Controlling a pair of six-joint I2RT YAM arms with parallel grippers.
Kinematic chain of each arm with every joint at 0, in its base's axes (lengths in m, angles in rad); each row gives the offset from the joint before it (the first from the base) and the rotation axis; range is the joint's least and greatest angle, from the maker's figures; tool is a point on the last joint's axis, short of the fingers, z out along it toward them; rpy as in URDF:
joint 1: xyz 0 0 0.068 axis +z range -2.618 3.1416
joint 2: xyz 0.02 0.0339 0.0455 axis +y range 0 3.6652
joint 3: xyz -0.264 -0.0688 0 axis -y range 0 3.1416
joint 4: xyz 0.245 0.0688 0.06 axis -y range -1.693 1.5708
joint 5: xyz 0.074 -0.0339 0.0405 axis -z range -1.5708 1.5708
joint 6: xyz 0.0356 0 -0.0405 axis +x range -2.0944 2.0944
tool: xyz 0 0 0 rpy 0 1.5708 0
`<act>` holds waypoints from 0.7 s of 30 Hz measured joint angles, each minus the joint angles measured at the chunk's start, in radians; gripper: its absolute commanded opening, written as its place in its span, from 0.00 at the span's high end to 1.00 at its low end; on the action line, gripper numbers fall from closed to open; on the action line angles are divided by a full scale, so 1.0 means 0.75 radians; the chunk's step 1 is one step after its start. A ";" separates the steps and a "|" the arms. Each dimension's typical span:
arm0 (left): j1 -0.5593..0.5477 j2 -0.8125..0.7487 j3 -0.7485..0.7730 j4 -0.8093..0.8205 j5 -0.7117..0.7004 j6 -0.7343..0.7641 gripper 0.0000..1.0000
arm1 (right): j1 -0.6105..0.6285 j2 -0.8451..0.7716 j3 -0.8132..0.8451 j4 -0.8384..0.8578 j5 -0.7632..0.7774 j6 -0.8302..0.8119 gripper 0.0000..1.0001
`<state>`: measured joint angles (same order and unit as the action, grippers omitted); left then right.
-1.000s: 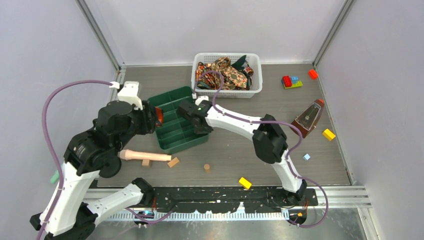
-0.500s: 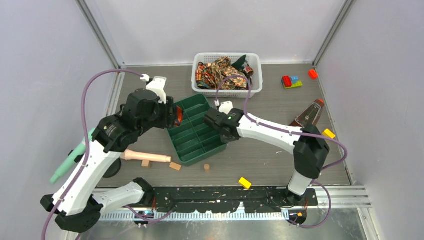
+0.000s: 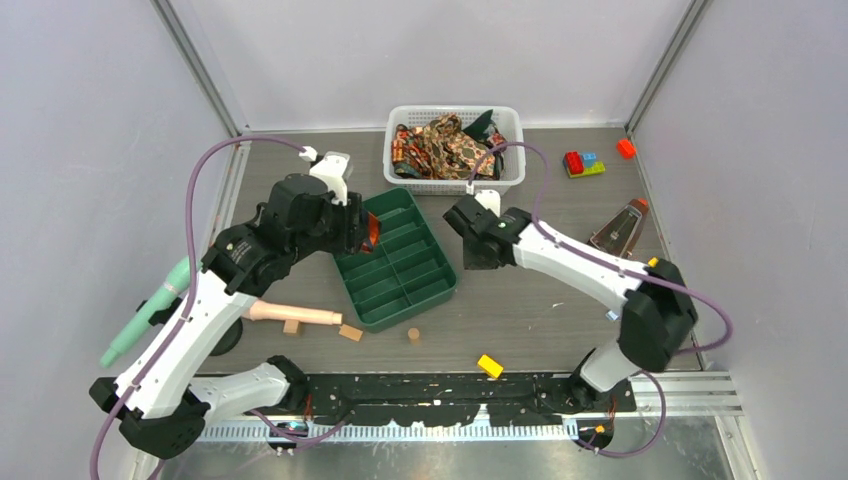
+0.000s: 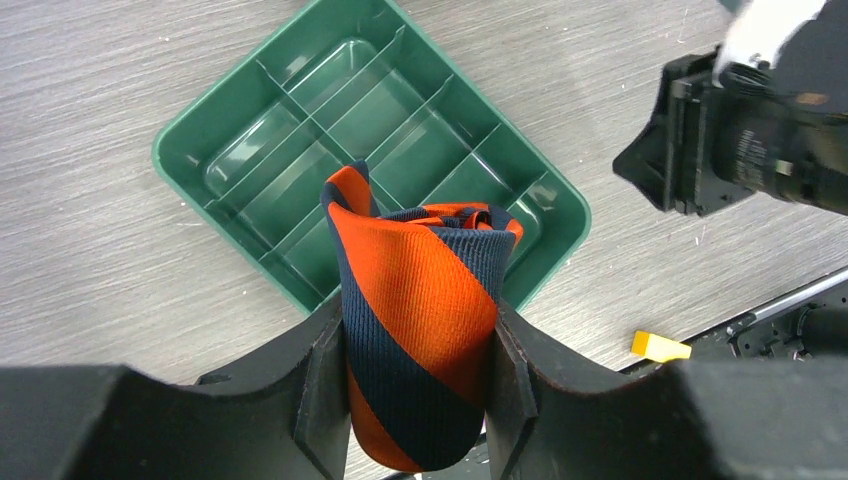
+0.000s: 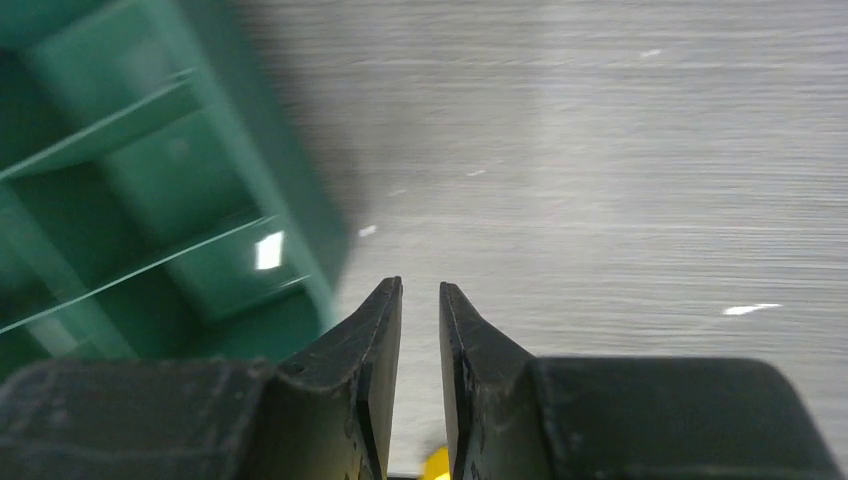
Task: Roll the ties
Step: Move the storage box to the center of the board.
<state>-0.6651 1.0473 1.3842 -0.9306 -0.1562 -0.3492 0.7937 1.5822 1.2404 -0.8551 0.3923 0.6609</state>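
A rolled orange-and-dark striped tie (image 4: pixel 420 270) stands upright between my left gripper's (image 4: pixel 418 318) fingers, which are shut on it. This gripper hovers over the left side of a green divided tray (image 4: pixel 250 130), whose compartments hold nothing. From above, the left gripper (image 3: pixel 366 232) and the tie (image 3: pixel 373 236) sit at the tray's (image 3: pixel 400 270) left rim. More ties (image 3: pixel 445 145), brown-gold paisley and dark green, lie heaped in the white mesh basket (image 3: pixel 455 186). My right gripper (image 3: pixel 472 256) hangs just right of the tray, over bare table. Its jaws (image 5: pixel 420 290) stand a narrow gap apart with nothing between them.
A metronome (image 3: pixel 620 235) lies at the right, with toy bricks (image 3: pixel 582 163) behind it. Yellow blocks (image 3: pixel 489 366) (image 3: pixel 657 268), small wooden pieces (image 3: pixel 347 328) (image 3: pixel 413 335) and a pink peg (image 3: pixel 290 313) lie near the front. A mint-green handle (image 3: pixel 140 320) sticks out at the left edge.
The green tray has slid to the right and turned. My left arm followed it with the rolled tie. My right gripper has come off the tray's edge and moved right.
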 measured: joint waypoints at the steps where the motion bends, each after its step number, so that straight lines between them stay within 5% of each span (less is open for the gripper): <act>1: 0.000 0.000 0.000 -0.001 -0.001 0.002 0.64 | 0.009 -0.048 -0.025 0.048 -0.047 0.025 0.74; 7: 0.000 -0.003 -0.001 -0.001 -0.003 0.016 0.65 | 0.137 -0.228 -0.168 0.350 -0.322 0.268 0.74; 21: 0.000 -0.051 -0.001 -0.011 -0.049 0.024 0.65 | 0.344 0.236 -0.082 0.721 -0.619 0.435 0.76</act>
<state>-0.6651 1.0088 1.3838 -0.9386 -0.1928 -0.3313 1.0519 1.7592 1.1786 -0.3145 -0.0719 0.9871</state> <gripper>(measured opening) 0.446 0.243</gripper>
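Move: The storage box's middle is about 18 cm left of the empty right hand, 2 cm ahead and 8 cm lower. On the table, some 10 cm below that hand, a wooden peg stands 14 cm left and 12 cm back, and a yellow block 3 cm right and 18 cm back. From the raised left hand, still gripping the rolled tie, the box's middle is roughly 4 cm ahead, 7 cm right, 28 cm down. The right hand arcs about 20 cm left and 9 back over the storage box's near end, tilting 35 degrees. ##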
